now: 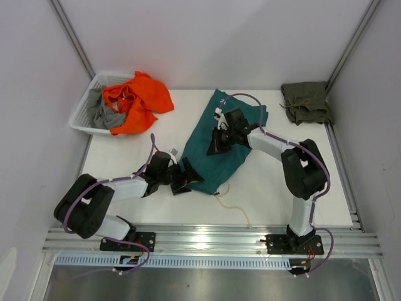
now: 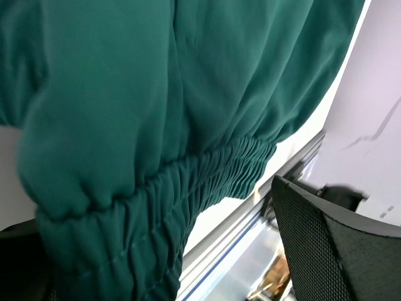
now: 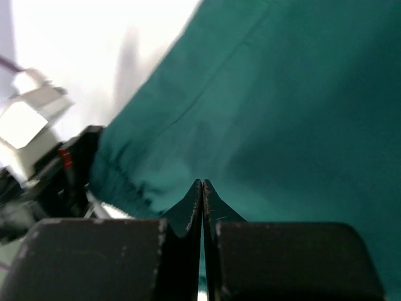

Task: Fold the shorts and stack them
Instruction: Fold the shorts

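Note:
The teal-green shorts (image 1: 216, 166) lie spread in the middle of the table, their off-white cord (image 1: 229, 204) trailing toward the front edge. My left gripper (image 1: 183, 177) is at their near-left corner, jaws wide apart. In the left wrist view the elastic waistband (image 2: 207, 182) hangs between the fingers (image 2: 326, 244), against the left one. My right gripper (image 1: 217, 143) is above the middle of the shorts. In the right wrist view its tips (image 3: 202, 182) are pressed together over the teal cloth (image 3: 294, 106). The olive-green shorts (image 1: 305, 102) lie folded at the back right corner.
A white basket (image 1: 81, 116) at the back left holds an orange garment (image 1: 141, 100) and a grey one (image 1: 103, 116); the orange one spills onto the table. A metal rail (image 1: 213, 238) runs along the front edge. Walls close in on both sides.

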Motion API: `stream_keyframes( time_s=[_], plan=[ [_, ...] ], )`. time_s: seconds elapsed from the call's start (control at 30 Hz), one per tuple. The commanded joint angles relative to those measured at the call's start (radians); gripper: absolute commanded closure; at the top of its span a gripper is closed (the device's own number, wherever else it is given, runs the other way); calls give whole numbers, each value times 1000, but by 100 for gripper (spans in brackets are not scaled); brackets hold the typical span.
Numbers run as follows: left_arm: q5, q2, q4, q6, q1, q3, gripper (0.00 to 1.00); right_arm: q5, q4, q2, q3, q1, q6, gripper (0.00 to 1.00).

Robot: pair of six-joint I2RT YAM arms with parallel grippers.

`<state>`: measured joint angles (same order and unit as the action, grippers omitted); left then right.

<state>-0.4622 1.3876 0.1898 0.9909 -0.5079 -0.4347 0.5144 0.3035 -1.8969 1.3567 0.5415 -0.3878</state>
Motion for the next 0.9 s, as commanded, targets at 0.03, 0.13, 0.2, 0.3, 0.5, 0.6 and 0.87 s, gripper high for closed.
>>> stream_keyframes(
  time_s=[0.03, 0.13, 0.2, 0.3, 0.5, 0.6, 0.87],
  plan=[
    [141, 70, 65, 92, -43, -41, 5, -83, 26, -59, 16, -5, 9, 100],
    [187, 105, 76, 123, -49, -52, 4, -119, 62, -102, 44, -2, 10, 100],
    [218, 128, 79, 137, -50, -53, 4, -149, 85, -129, 58, 0, 6, 100],
    [247, 134, 92, 175, -55, -35, 4, -180, 144, -180, 94, 5, 10, 100],
    [284, 171, 70, 175, -63, -74, 4, -208, 192, -211, 79, 31, 24, 100],
    [292, 215, 31, 187, -63, -102, 4, -208, 177, -205, 36, 44, 15, 100],
    [375, 231, -43, 221, -77, -122, 7, -177, 154, -194, 2, 86, -8, 100]
  ],
)
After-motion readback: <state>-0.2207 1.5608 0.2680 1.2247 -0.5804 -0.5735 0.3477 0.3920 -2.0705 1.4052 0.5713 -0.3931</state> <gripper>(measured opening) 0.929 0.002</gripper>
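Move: The left hand has the left end of the shorts' waistband between its open fingers, about 1 cm ahead, 1 cm right and 2 cm down; the drawstring knot is roughly 8 cm right and 4 cm back of this hand. The right hand's target is the mid-cloth, about 8 cm below and 1 cm right. From the right hand, the waistband end lies some 11 cm back and 6 cm left, the knot 15 cm back and 1 cm right. Lower the shut right gripper about 8 cm onto the middle of the shorts and keep its tips on the cloth, holding it down. Meanwhile slide the wide-open left gripper level along the table, some 6 cm forward and a little right, towards the right gripper, turning it about 15 degrees counter-clockwise and pushing the waistband end inward between its fingers, without closing. ##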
